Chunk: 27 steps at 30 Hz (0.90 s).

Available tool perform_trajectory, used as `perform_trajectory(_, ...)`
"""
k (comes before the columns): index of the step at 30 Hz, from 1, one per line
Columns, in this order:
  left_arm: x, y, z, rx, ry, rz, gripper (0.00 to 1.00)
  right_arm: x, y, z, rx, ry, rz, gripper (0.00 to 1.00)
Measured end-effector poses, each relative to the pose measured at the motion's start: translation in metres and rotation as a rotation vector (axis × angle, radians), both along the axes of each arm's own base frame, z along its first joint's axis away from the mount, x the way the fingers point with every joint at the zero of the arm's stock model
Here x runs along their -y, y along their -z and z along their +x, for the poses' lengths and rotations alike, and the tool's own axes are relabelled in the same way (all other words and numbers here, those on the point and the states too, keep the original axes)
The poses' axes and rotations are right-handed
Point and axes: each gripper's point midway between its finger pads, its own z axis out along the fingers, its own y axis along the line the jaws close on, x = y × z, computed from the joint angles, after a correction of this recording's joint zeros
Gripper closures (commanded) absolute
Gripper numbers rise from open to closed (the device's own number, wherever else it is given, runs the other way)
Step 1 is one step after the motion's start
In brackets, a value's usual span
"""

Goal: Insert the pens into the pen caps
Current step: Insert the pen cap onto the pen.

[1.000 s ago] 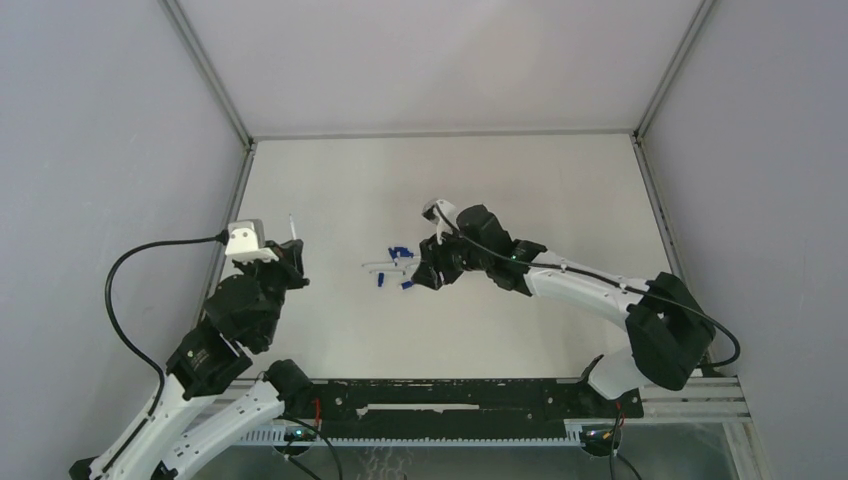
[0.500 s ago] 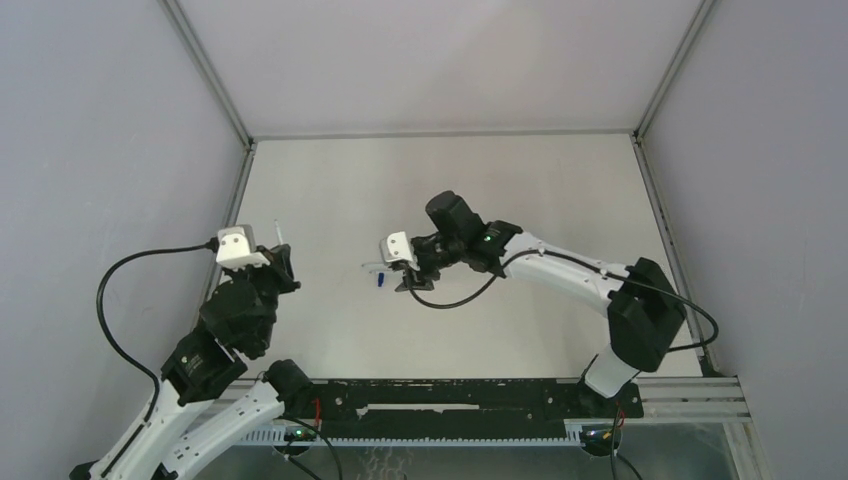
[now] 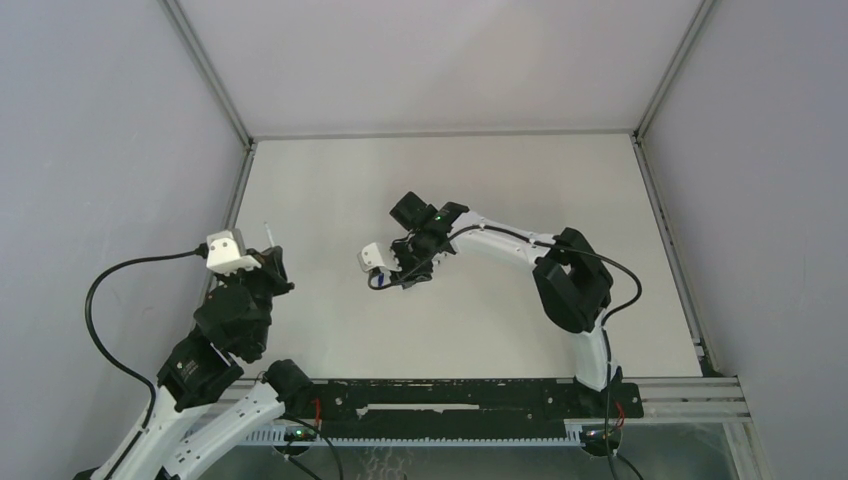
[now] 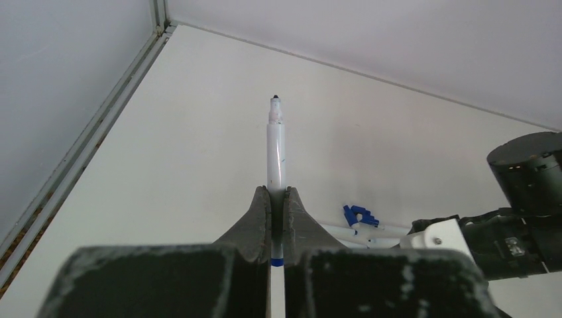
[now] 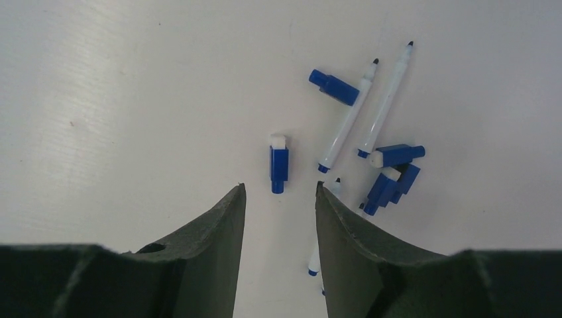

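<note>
My left gripper (image 4: 277, 199) is shut on a white pen (image 4: 275, 149), whose dark tip points up and away from the jaws. In the top view this gripper (image 3: 273, 262) stands at the table's left side, apart from the pile. My right gripper (image 5: 278, 187) hangs open over the pile. One blue pen cap (image 5: 279, 169) lies just ahead of the gap between its fingers. Two loose pens (image 5: 348, 119) (image 5: 388, 99) lie to the right, with more caps (image 5: 333, 86) (image 5: 396, 155) (image 5: 390, 187) around them. A third pen (image 5: 314, 260) is partly hidden by the right finger.
The right arm (image 3: 500, 240) reaches leftward across the table's middle and covers the pile in the top view. A metal frame rail (image 3: 232, 215) runs along the table's left edge, close to my left gripper. Grey walls enclose the table.
The right arm has swung left and its wrist has turned, so the open gripper now points down over the pile. The left arm has drawn back slightly to the left, still holding its pen.
</note>
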Motion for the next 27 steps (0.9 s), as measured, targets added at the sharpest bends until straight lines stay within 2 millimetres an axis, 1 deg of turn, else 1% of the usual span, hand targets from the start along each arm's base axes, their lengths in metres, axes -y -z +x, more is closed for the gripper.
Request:
perform_trajectory(3, -0.001, 0.000, 0.000, 0.000, -0.005, -0.003, 1.00, 0.002, 0.012, 0.004, 0.011, 0.015, -0.047, 0.50)
perform_trajectory(6, -0.001, 0.000, 0.000, 0.001, -0.007, -0.009, 1.00, 0.006, 0.024, 0.002, 0.004, 0.027, -0.093, 0.50)
perform_trajectory(14, -0.001, 0.000, 0.000, 0.000, -0.009, -0.016, 1.00, 0.004, 0.034, 0.006, 0.029, 0.035, -0.114, 0.50)
perform_trajectory(20, 0.000, 0.000, 0.000, 0.000, -0.006, -0.017, 1.00, 0.005, 0.052, 0.006, 0.015, 0.035, -0.144, 0.50)
perform_trajectory(23, 0.000, 0.000, 0.001, 0.000, -0.007, -0.016, 1.00, 0.004, 0.055, 0.009, 0.018, 0.036, -0.150, 0.50)
perform_trajectory(27, -0.001, 0.000, 0.001, -0.001, -0.009, -0.017, 1.00, 0.000, 0.054, 0.011, 0.028, 0.037, -0.143, 0.50)
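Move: The loose blue pen cap I'm going for lies roughly 7 cm straight below my half-open right fingers. From that cap, a second cap sits about 6 cm to the left and 1 cm farther out, the nearest pen some 5 cm left and 4 cm out, and the cap cluster about 8 cm out and 2 cm left. From my left hand, the loose cap is some 20 cm right, 6 cm ahead and far below. I sink my right hand about 5.5 cm, nearly straight down onto the lone cap, quickly at first and easing off at the end, while the wrist tilts a little, under 10 degrees, so the fingers point more steeply down. The fingers stay half open, one to each side of the cap, still short of touching it. ##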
